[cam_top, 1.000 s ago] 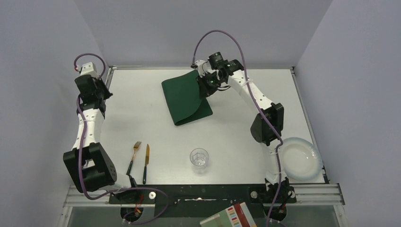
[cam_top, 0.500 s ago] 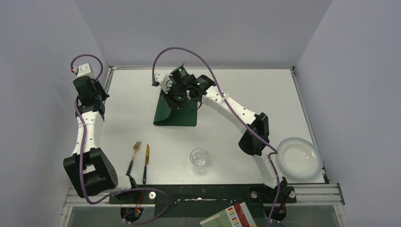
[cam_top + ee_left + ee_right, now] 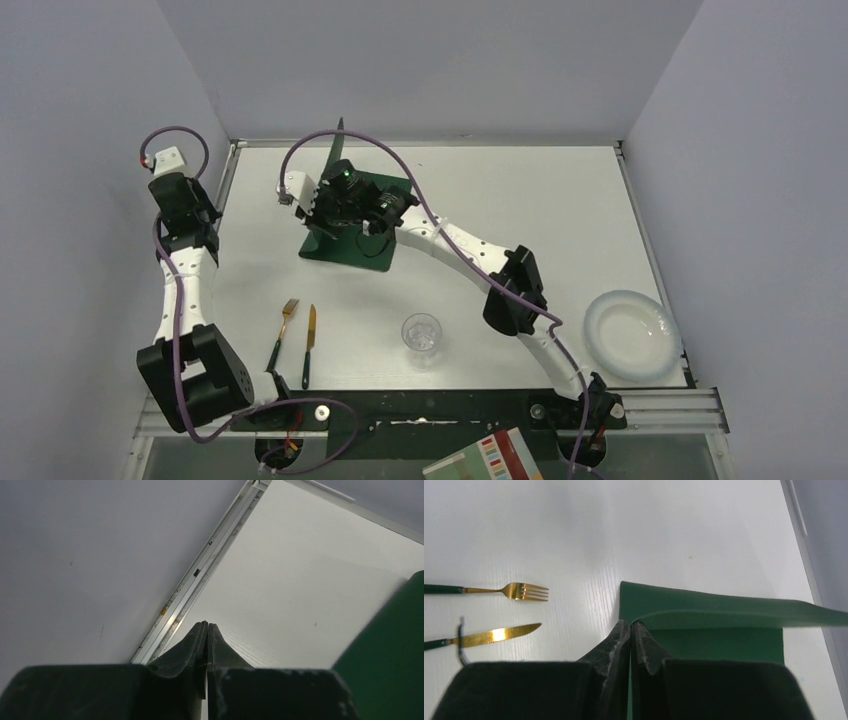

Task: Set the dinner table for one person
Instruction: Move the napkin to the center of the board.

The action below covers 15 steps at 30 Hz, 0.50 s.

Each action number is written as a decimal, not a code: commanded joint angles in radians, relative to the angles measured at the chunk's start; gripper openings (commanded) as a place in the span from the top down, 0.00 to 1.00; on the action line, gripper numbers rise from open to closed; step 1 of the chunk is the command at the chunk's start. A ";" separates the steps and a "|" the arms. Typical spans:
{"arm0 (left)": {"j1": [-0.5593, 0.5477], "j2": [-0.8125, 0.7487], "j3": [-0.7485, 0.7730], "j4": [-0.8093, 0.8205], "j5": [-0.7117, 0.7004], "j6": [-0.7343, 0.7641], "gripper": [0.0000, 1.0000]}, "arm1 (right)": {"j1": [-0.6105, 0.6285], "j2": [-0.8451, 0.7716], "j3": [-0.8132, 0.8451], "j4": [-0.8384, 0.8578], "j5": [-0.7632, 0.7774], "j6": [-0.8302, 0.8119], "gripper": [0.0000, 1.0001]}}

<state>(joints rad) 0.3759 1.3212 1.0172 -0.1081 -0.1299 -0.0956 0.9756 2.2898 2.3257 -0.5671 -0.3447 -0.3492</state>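
Note:
The dinner table (image 3: 540, 220) is a white top with a thin metal rim. On its back left lies a dark green placemat (image 3: 345, 250), one flap of it lifted and standing up. My right gripper (image 3: 322, 218) is shut on the placemat's edge (image 3: 724, 645), and its fingertips pinch the raised fold (image 3: 630, 624). My left gripper (image 3: 205, 222) hangs at the far left by the table's rim, shut and empty (image 3: 206, 625), with the placemat (image 3: 395, 655) off to its right. A gold fork (image 3: 285, 325), a gold knife (image 3: 309, 340), a clear glass (image 3: 421, 335) and a white plate (image 3: 632, 335) sit near the front.
Grey walls close in the table on the left, back and right. The right arm stretches diagonally over the table's middle, above and behind the glass. A coloured booklet (image 3: 485, 460) lies below the front rail.
The right arm has swung left, dragging the placemat from the back centre to the back left, with one flap now standing up. The left gripper closed and drew slightly to the front left.

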 commanded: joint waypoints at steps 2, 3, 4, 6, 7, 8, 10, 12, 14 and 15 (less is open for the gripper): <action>0.020 -0.074 -0.014 0.067 -0.022 0.018 1.00 | 0.018 0.115 0.097 0.136 -0.072 -0.019 1.00; 0.024 -0.081 -0.023 0.070 -0.028 0.020 1.00 | 0.023 0.135 0.114 0.145 -0.079 -0.020 1.00; 0.028 -0.088 -0.030 0.072 -0.033 0.022 1.00 | 0.028 0.153 0.130 0.158 -0.079 -0.020 1.00; 0.039 -0.099 -0.044 0.078 -0.039 0.026 1.00 | 0.039 0.186 0.165 0.182 -0.078 -0.017 0.98; 0.044 -0.103 -0.051 0.080 -0.040 0.026 1.00 | 0.046 0.200 0.176 0.195 -0.076 -0.018 0.96; 0.050 -0.104 -0.057 0.083 -0.042 0.028 1.00 | 0.054 0.209 0.186 0.211 -0.065 -0.021 0.95; 0.056 -0.103 -0.068 0.087 -0.039 0.027 1.00 | 0.071 0.219 0.196 0.240 -0.036 -0.041 0.97; 0.060 -0.098 -0.076 0.088 -0.025 0.023 1.00 | 0.087 0.220 0.202 0.268 -0.012 -0.070 1.00; 0.064 -0.090 -0.082 0.087 -0.005 0.018 0.96 | 0.099 0.216 0.220 0.281 0.012 -0.094 1.00; 0.066 -0.088 -0.086 0.086 0.012 0.017 0.84 | 0.103 0.212 0.228 0.286 0.021 -0.101 1.00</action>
<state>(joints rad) 0.4294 1.2449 0.9318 -0.0807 -0.1577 -0.0834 1.0458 2.5492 2.4592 -0.4145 -0.3676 -0.3923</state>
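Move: The shut right fingers hold the napkin by its lifted near edge, roughly 12 cm above the table; the middle of the part lying flat is some 9 cm ahead and 6 cm to the right. The fork lies about 16 cm back and 8 cm left, the knife 18 cm back and 3 cm left, the glass 18 cm back and 20 cm right. From the left gripper the napkin is about 30 cm to the right, level with it. Lay the raised napkin down: carry the right gripper down about 8 cm and left about 7 cm together, easing back a little at the end, with the fingers staying practically shut and the wrist barely turning. Meanwhile draw the empty left gripper back about 3 cm and slightly left, away from the napkin, parting its fingers slightly. ##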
